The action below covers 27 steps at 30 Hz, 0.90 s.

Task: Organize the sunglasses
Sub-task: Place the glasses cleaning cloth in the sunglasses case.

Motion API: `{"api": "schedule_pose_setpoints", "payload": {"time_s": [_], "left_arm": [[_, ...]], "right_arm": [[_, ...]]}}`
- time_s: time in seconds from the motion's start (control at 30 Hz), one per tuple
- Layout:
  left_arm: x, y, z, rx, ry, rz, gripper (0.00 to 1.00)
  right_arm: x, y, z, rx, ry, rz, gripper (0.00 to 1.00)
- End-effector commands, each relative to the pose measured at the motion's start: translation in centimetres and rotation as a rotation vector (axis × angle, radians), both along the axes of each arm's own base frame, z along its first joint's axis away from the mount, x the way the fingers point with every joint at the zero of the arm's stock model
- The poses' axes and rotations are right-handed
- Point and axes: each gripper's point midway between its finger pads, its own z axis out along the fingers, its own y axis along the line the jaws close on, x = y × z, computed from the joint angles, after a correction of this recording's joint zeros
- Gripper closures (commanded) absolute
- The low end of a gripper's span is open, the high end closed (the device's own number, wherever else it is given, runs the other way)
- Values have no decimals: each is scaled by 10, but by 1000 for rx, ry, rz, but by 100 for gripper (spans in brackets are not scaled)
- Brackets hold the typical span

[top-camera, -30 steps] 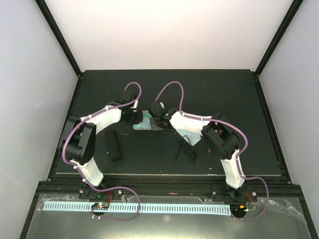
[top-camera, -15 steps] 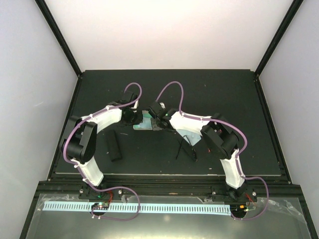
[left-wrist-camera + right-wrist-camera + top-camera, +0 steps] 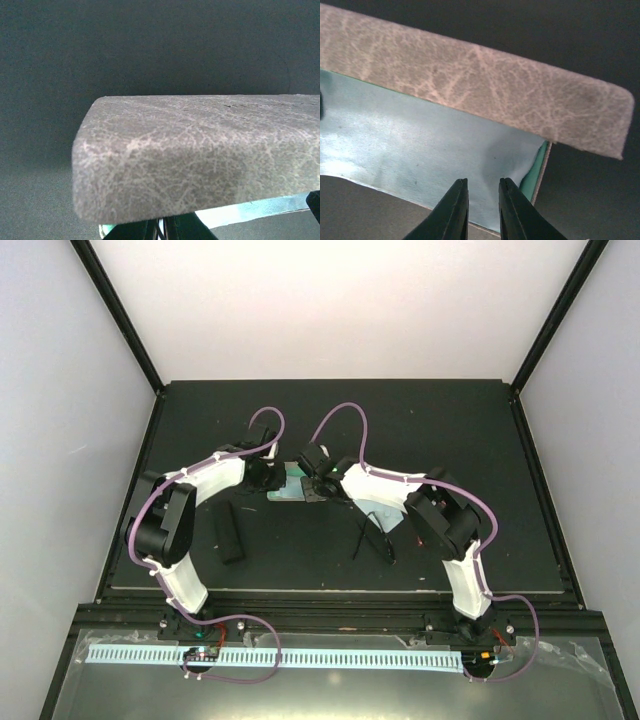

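Observation:
A beige case lies at mid-table, lined with a light blue cloth, its lid raised. My right gripper hangs over the cloth near the case's right end, slightly open and holding nothing. Coming from the left, my left gripper is shut against the lid, which hides its tips. Whether it pinches the lid I cannot tell. One thin-framed pair of sunglasses lies on the mat under my right arm. No pair shows in either wrist view.
A black oblong case lies on the mat left of centre, beside my left arm. The black mat ends at raised rails on both sides. White walls enclose the cell.
My right gripper's jaws have parted from shut to slightly open over the cloth. Both arms have barely shifted.

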Motion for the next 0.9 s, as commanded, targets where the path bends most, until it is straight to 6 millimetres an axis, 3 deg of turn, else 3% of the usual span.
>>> {"api": "schedule_pose_setpoints", "payload": {"time_s": [0.0, 0.53, 0.87], "left_arm": [[4, 7, -2, 32, -3, 14, 99], [2, 12, -8, 51, 15, 33, 96], [1, 14, 32, 13, -81, 61, 76]], "right_arm": [[6, 15, 3, 51, -5, 28, 80], [13, 14, -16, 20, -4, -10, 81], [14, 15, 0, 44, -28, -12, 81]]}}
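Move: The cleaning cloth lies across the open sunglasses case; its middle is about 3 cm to the right hand's left, level fore and aft, and 3 cm below. From that hand the stone-patterned case lid is some 4 cm ahead and 3 cm left, and the black sunglasses are 18 cm right, 12 cm back. From the left hand, the cloth's middle is 4 cm right, 3 cm below, and the black pouch is 14 cm left, 12 cm back. Right fingers shift 1 cm left, then sink 2.5 cm onto the cloth's right end; left fingers open slightly. ##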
